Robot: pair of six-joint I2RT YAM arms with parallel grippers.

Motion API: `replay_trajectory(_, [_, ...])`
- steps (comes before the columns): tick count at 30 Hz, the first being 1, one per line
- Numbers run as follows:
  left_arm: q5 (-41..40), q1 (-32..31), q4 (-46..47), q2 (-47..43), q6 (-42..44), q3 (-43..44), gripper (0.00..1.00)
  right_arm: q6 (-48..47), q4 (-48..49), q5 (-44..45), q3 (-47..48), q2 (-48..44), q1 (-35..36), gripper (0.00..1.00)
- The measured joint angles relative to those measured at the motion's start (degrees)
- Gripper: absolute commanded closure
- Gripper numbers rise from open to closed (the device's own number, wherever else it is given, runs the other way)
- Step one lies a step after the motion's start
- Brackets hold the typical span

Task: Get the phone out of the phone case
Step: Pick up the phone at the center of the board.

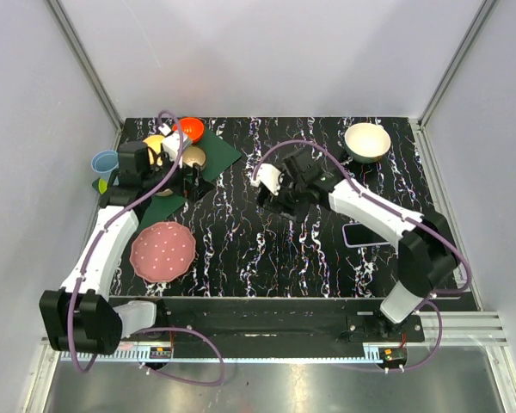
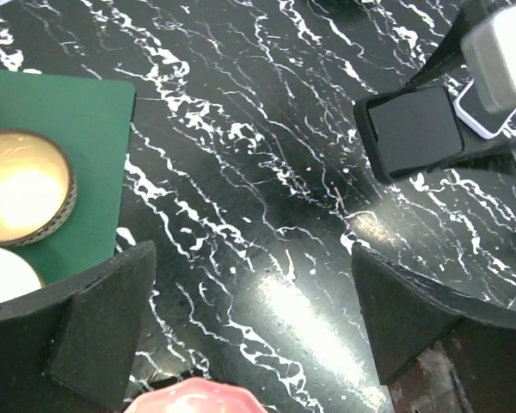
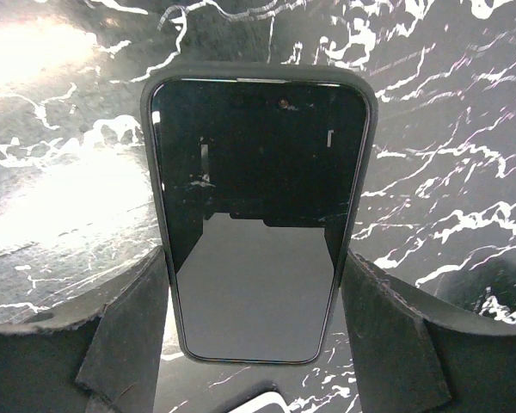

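Note:
A black phone [image 3: 254,215] sits face up in a dark case [image 3: 258,74], its rim showing round the screen. My right gripper [image 3: 254,344] has a finger against each long side of the case near its bottom end, shut on it, low over the black marbled table. In the top view the right gripper [image 1: 279,196] is at mid-table and hides most of the phone. In the left wrist view the cased phone [image 2: 413,129] shows at the upper right, held by the right gripper. My left gripper [image 2: 254,335] is open and empty over bare table; in the top view it [image 1: 189,181] is at the left.
A pink plate [image 1: 162,249] lies front left, its rim just below my left fingers [image 2: 189,400]. Green mats [image 1: 213,155] with bowls and a blue cup [image 1: 104,161] fill the back left. A cream bowl [image 1: 367,140] stands back right. A dark flat rectangle with a pale rim [image 1: 365,234] lies right.

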Motion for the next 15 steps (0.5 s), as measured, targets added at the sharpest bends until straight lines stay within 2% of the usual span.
replay_trajectory(7, [1.97,-3.45,-0.46,7.06,-3.63,4.59,0.01,-0.07,3.06,2.97,-3.1,-7.1,4.52,1.0])
replay_trajectory(15, [7.52,-5.73,-0.9,14.71,-8.22,9.27,0.01,-0.02,8.15,6.49,-5.18,-10.6,6.43,1.0])
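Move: The phone in its case is already between the right fingers, its middle within a centimetre or so of them on the left side. From the wide-open, empty left hand it is about 19 cm to the right, 1 cm back and some 10 cm lower. Below that left hand on the table, the brown bowl stands roughly 18 cm ahead and 7 cm left, and the pink plate about 9 cm back and 16 cm left. Still pinching the cased phone by its long sides, the right hand lifts it about 6 cm, drawing some 2 cm back and 2 cm left and tipping its fingers upward. The left hand, fingers staying wide open, comes across to the right about 6 cm towards the phone, nosing down and turning slightly clockwise, without touching it. ##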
